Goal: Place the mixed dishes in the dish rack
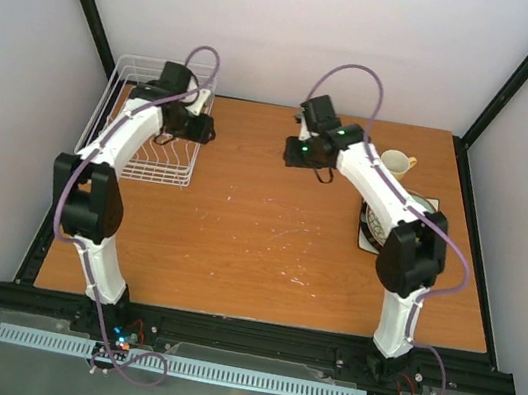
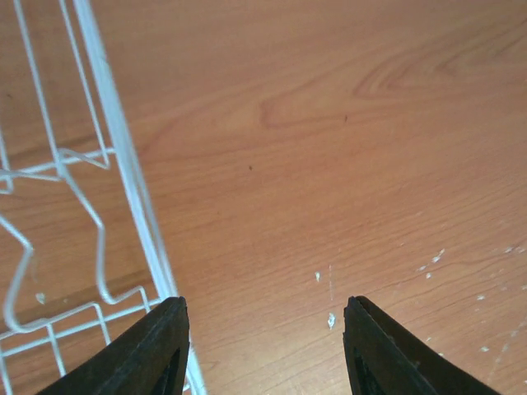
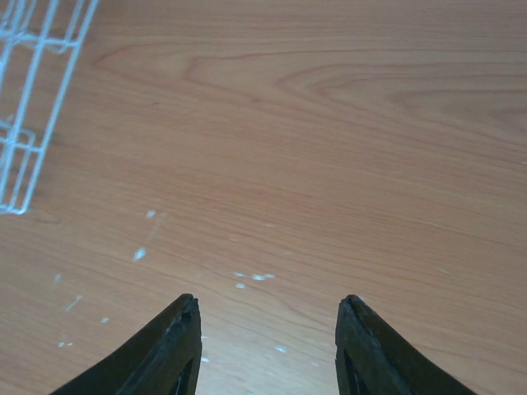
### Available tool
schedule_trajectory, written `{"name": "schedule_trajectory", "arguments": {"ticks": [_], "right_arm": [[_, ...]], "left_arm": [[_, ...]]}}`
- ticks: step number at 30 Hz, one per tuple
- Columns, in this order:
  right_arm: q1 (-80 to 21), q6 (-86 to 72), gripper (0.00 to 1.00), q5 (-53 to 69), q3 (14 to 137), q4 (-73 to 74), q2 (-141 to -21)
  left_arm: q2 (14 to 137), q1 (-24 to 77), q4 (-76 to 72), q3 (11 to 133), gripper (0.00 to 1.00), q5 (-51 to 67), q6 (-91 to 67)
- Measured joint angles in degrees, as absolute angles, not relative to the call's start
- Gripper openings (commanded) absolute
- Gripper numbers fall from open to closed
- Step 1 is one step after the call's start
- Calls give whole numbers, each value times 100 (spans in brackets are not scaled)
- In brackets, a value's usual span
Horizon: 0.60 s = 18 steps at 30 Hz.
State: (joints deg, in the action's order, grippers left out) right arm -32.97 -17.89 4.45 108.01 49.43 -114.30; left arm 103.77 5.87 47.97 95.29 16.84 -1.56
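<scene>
The white wire dish rack (image 1: 162, 168) stands at the table's far left; no dishes show in it, though my left arm hides part of it. My left gripper (image 1: 204, 131) hovers at the rack's right side, open with nothing between its fingers. In the left wrist view the rack's wires (image 2: 132, 177) run down the left and my left gripper (image 2: 265, 309) is over bare wood. My right gripper (image 1: 294, 154) hangs open and empty over the table's middle back. A yellow-tan mug (image 1: 396, 164) stands at the far right. A plate with a dark patterned rim (image 1: 375, 226) lies mostly hidden under my right arm.
In the right wrist view the rack's corner (image 3: 29, 107) shows at the upper left, and my right gripper (image 3: 268, 306) is over wood flecked with white specks (image 3: 251, 278). Black frame posts stand at the table's back corners.
</scene>
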Motion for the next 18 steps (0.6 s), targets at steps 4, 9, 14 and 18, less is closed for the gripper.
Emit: {"name": "schedule_trajectory", "arguments": {"ticks": [4,9,14,18], "right_arm": [[-2799,-1806,47,386,10099,4718,-10785],[-2484,-1800,48,344,9633,4560,-10357],[-2447,-1787,48,370,9424,4469,-10311],[-2447,-1787,48,423,9360,4418,-10311]], "left_arm": [[10831,972,5155,9786,52,1037,-178],[10914,1146,5498,9990,50,261,-255],[10912,1264,5745,9977,50,-423,-405],[10912,1334,5800,9765,48,-648,-521]]}}
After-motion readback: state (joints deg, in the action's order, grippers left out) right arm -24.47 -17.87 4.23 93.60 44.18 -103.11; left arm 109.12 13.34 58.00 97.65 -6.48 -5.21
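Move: The plates on their tray lie about 28 cm to the right of the right hand, some 8 cm back and 16 cm below it; the mug stands about 31 cm to that hand's right, 11 cm ahead and 14 cm below. The left hand is just beyond the right rim of the dish rack, whose middle is roughly 14 cm to its left, 5 cm ahead and 15 cm below; the plates are some 52 cm to its right and 11 cm back. Rightward, quickly at first and then nearly stopping, the empty right hand crosses open table towards the plates and mug by about 8 cm, turning some 10 degrees clockwise. The left hand sinks about 5 cm by the rack's right rim, easing back 2 cm, while its wrist rolls some 20 degrees and the fingers swing in from the right to point more steeply down. Both grippers stay half open and empty. ##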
